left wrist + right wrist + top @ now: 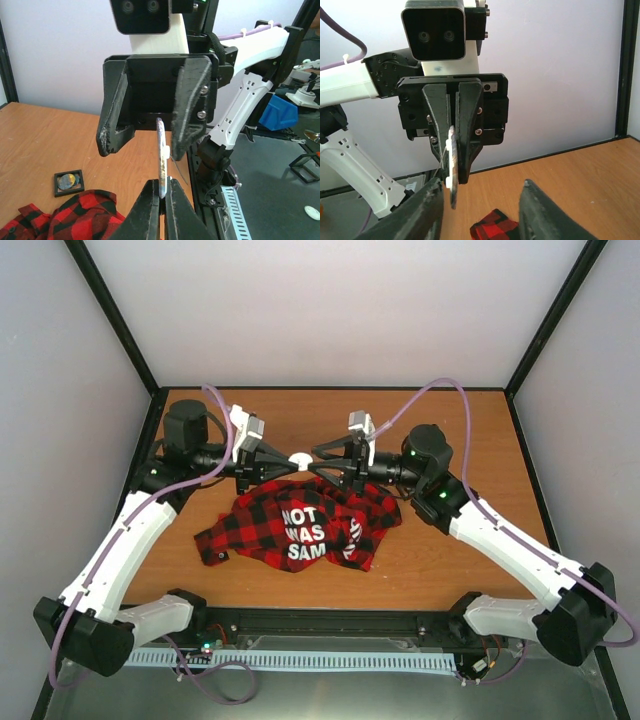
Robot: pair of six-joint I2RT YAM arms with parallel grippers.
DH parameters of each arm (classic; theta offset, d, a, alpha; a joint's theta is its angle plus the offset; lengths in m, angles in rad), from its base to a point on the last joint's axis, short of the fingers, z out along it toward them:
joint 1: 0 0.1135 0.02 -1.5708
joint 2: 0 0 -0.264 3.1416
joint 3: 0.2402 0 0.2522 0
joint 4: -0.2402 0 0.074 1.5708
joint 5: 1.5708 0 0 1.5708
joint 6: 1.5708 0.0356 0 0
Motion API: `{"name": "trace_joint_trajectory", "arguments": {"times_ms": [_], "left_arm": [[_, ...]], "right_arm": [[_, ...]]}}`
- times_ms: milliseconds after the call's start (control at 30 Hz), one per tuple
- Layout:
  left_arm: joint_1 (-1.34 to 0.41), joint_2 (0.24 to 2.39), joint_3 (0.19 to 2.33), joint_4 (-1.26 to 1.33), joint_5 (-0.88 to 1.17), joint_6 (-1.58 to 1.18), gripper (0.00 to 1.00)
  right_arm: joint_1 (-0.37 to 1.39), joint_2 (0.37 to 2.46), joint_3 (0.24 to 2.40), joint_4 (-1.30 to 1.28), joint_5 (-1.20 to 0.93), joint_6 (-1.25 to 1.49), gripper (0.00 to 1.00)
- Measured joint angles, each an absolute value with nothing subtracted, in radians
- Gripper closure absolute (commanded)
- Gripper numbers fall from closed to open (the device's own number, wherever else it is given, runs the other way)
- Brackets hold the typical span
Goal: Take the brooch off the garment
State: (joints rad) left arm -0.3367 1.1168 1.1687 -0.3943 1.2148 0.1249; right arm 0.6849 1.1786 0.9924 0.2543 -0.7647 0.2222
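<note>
The brooch (300, 459) is a thin white-backed disc held on edge in the air above the far edge of the garment (300, 525), the red-and-black checked shirt lying crumpled on the table. My left gripper (161, 182) is shut on the brooch (162, 160), whose thin pin sticks out behind it. My right gripper (481, 185) faces it, open, with its fingers either side of the brooch (452, 172), which is close to one finger. The brooch hangs apart from the garment (75, 215), which also shows in the right wrist view (495, 227).
A small black square frame with a round disc in it (68, 182) lies on the wooden table (450, 430) beside the shirt. White walls with black corner posts enclose the table. A black rail (330, 623) runs along the near edge between the arm bases.
</note>
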Motion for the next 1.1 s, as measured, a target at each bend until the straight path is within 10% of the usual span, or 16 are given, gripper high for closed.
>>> {"name": "trace_joint_trajectory", "arguments": {"times_ms": [233,400,1100], "left_arm": [[-0.333,1.136,1.171,-0.461,1.228,0.191,0.98],[-0.331,1.161,1.174,-0.533,1.213,0.266,0.46],[-0.170,1.382,1.033,-0.731,0.793,0.598,0.34]], "right_arm": [[0.687,1.214,1.020,0.224,-0.816,0.233,0.97],[0.684,1.216,1.020,0.184,-0.817,0.252,0.97],[0.370,1.003,0.624,-0.250,-0.459,0.404,0.97]]}}
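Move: The brooch is pinched in the left fingertips and stands out about 2 cm to the right of the left hand point, level with it. It already sits between the right hand's open fingers, roughly 1 cm left of that hand's point and level. The garment lies some 36 cm below the right hand, 5 cm farther out and 5 cm to its left; the dark square tray is also on the table, about 15 cm ahead and 22 cm to its right. The brooch changes hands in mid-air: the right fingers shut on it while the left still holds, then the left opens wide and lets go. The right carries it off, down about 22 cm, to the right and a little forward, towards the dark tray, its fingers tipping down and swinging clockwise. The left, free, sinks some 20 cm over the garment, also forward and to its left, fingers tilting down. ##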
